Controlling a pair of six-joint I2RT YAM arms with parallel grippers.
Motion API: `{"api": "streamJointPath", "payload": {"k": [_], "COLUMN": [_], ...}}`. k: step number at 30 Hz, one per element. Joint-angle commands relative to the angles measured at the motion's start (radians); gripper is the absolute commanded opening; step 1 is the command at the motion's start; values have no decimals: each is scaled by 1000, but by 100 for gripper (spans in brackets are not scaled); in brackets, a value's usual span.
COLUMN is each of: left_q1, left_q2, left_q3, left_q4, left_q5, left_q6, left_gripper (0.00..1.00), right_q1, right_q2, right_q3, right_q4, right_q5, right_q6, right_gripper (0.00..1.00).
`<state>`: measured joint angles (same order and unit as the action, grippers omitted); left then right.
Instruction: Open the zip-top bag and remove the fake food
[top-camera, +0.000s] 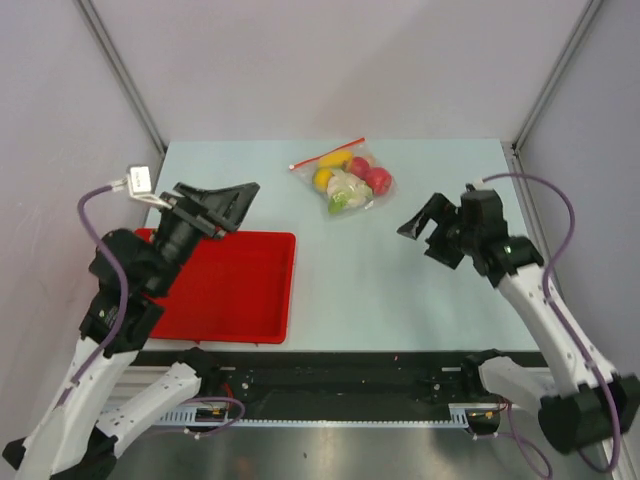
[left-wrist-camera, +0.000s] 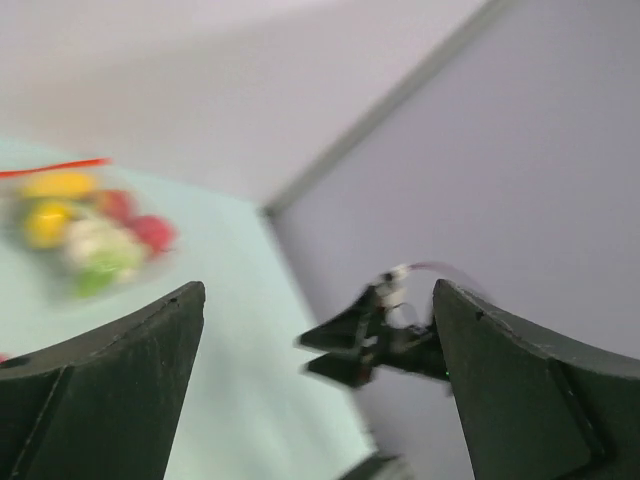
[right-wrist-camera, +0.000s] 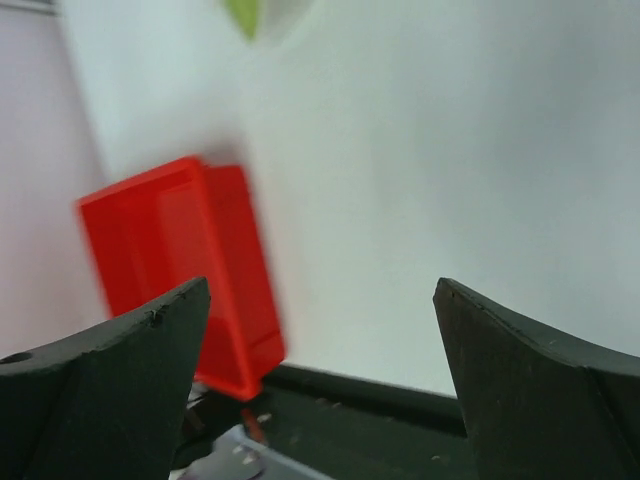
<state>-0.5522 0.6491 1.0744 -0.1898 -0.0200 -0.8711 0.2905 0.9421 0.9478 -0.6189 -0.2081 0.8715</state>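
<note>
The zip-top bag (top-camera: 347, 184) lies shut on the far middle of the table, with its red zip strip (top-camera: 326, 154) on the far side. The fake food (top-camera: 378, 180) is inside it: yellow, red, whitish and green pieces. It shows blurred in the left wrist view (left-wrist-camera: 90, 232). My left gripper (top-camera: 238, 207) is open and empty, in the air left of the bag and over the tray's far edge. It also shows in its own view (left-wrist-camera: 318, 295). My right gripper (top-camera: 418, 232) is open and empty, right of the bag and nearer. It also shows in its own view (right-wrist-camera: 320, 290).
A red flat tray (top-camera: 230, 285) lies at the near left and shows in the right wrist view (right-wrist-camera: 170, 265). Grey walls with metal corner posts enclose the table. A black rail runs along the near edge.
</note>
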Motion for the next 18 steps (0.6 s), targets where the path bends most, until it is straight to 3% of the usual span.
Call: {"api": "streamJointPath", "payload": {"k": [1, 6, 9, 14, 18], "left_q1": [-2, 0, 3, 30, 55], "left_q2": [174, 205, 190, 218, 271], "left_q3": [140, 147, 125, 137, 157], "left_q4": [-462, -493, -476, -554, -596], "left_q5": [-208, -256, -213, -140, -54], "left_q6": [340, 486, 570, 652, 687], "left_gripper": [100, 100, 100, 100, 100], "right_q1": [22, 125, 185, 234, 243], "right_q2": [263, 628, 797, 1222, 1379], "right_q3": [239, 583, 802, 1301, 1405], "right_q4": [-127, -58, -1, -10, 134], "right_q5": [206, 343, 404, 441, 411], "right_q6": [-299, -537, -690, -867, -868], "right_gripper": [100, 100, 100, 100, 100]}}
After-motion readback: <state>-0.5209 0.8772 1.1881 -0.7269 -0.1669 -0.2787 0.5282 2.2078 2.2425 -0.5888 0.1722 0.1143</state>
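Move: The zip-top bag lies about 31 cm ahead of the right hand, some 12 cm to its left and 20 cm below it. The red bin is about 42 cm to the right hand's left, 3 cm ahead and 21 cm down. From the left hand the bag is roughly 37 cm ahead, 17 cm right and 43 cm down; the bin is some 8 cm ahead, 13 cm left and 44 cm down. The right hand sweeps some 30 cm forward-left towards the bag; the left sinks about 15 cm, both rolling, open. ##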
